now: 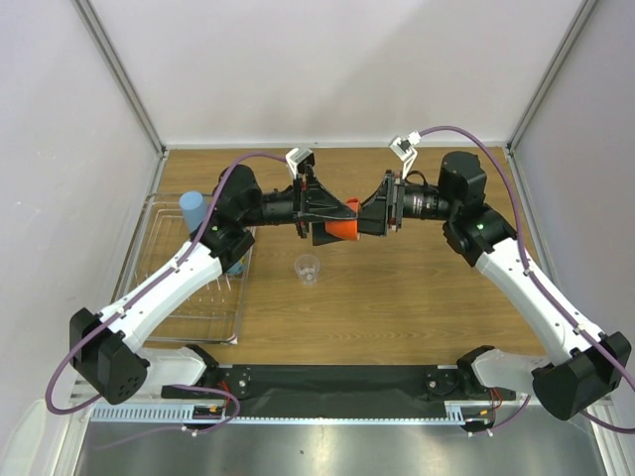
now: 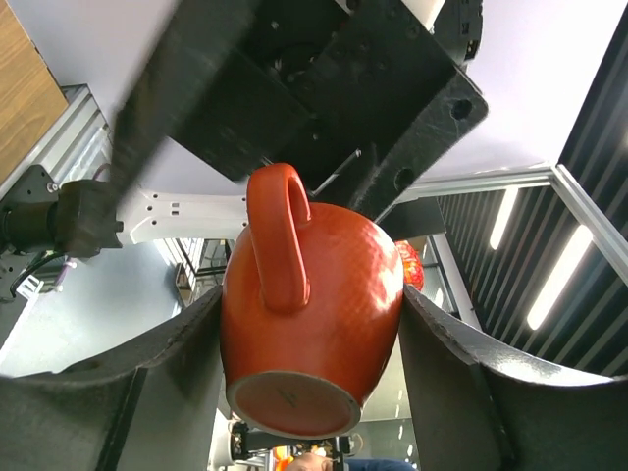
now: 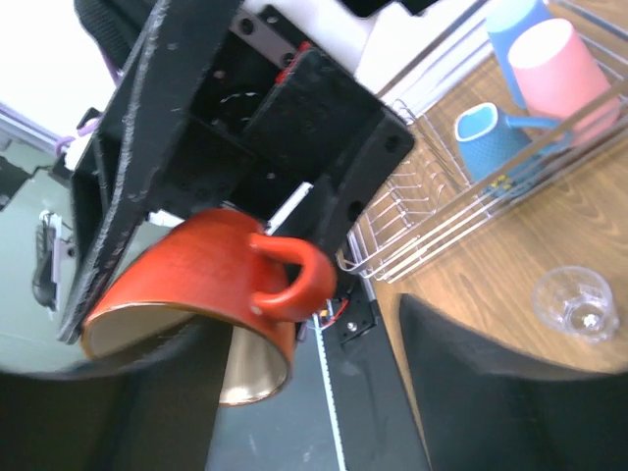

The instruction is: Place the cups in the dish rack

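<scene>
The small orange handled mug [image 1: 342,230] hangs in the air above the middle of the table, between the two grippers. My left gripper [image 1: 329,230] is shut on it: in the left wrist view both fingers [image 2: 451,392] press the mug's [image 2: 314,314] sides, base toward the camera. My right gripper [image 1: 363,224] is open around the mug [image 3: 196,280]; its right finger [image 3: 491,392] stands well apart from it. The dish rack [image 1: 159,213] lies at the left, holding the light-blue tumbler [image 1: 191,208], the pink tumbler [image 3: 564,64] and the blue-grey mug [image 3: 491,137]. The tiny clear glass [image 1: 308,268] stands on the table.
The wire rack's near edge [image 3: 442,235] lies below the left arm's forearm [image 1: 179,273]. White walls close in the table at the back and sides. Both arm bases sit on the black strip [image 1: 337,382] at the near edge.
</scene>
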Action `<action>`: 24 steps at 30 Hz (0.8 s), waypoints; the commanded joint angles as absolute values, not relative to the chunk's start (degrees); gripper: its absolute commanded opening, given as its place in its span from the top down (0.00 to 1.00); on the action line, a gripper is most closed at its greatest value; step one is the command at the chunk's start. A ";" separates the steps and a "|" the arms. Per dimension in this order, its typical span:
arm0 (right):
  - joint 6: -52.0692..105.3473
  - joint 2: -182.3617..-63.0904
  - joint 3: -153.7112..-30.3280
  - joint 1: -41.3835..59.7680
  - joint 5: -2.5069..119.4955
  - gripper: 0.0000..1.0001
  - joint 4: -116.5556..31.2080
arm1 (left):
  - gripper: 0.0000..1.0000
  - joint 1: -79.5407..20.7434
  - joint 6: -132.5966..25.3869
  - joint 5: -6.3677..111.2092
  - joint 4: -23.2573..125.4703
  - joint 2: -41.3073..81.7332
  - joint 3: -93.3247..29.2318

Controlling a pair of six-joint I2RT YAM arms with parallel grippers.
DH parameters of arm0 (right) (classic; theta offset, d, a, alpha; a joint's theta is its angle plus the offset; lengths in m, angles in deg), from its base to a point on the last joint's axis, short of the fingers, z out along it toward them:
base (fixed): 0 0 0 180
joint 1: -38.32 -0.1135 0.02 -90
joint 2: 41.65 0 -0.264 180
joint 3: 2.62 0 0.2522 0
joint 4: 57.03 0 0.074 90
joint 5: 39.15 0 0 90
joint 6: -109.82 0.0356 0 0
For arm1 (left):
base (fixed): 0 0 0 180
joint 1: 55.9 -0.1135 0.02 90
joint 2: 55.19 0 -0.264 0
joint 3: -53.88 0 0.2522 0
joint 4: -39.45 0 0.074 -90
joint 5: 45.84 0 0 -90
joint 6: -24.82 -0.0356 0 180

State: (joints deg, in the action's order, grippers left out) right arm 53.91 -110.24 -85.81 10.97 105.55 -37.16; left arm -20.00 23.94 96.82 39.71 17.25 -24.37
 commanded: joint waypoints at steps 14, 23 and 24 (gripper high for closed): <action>50.50 -107.92 -91.70 19.16 104.39 0.05 -20.90 | 1.00 -37.68 1.21 93.83 80.14 13.54 -30.35; 44.44 -114.59 -97.24 20.48 91.55 0.05 -1.27 | 1.00 -58.26 -27.73 65.11 115.25 13.45 -41.26; 44.35 -115.38 -97.33 20.56 91.20 0.05 -0.91 | 1.00 -60.27 -29.66 62.38 116.13 13.62 -41.79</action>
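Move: The orange cup is already in the left gripper; the dish rack it goes to has its middle about 36 cm to the left, 7 cm ahead and 37 cm below. In the rack, the pink cup lies about 27 cm left and 15 cm ahead, the light-blue mug 26 cm left and 7 cm ahead, both some 32 cm down. From the just-opened right gripper, the clear glass is about 13 cm left, 2 cm ahead and 34 cm below, the rack's middle 41 cm left, 4 cm ahead. Swing the left gripper, still pinching the orange cup, about 22 cm left with a good 13 cm forward and 12 cm down towards the rack's far part, fingers turning from rightward to point forward, right and down. Meanwhile open the emptied right gripper fully and back it some 6 cm right and 5 cm forward, sinking slightly, away from the cup. ##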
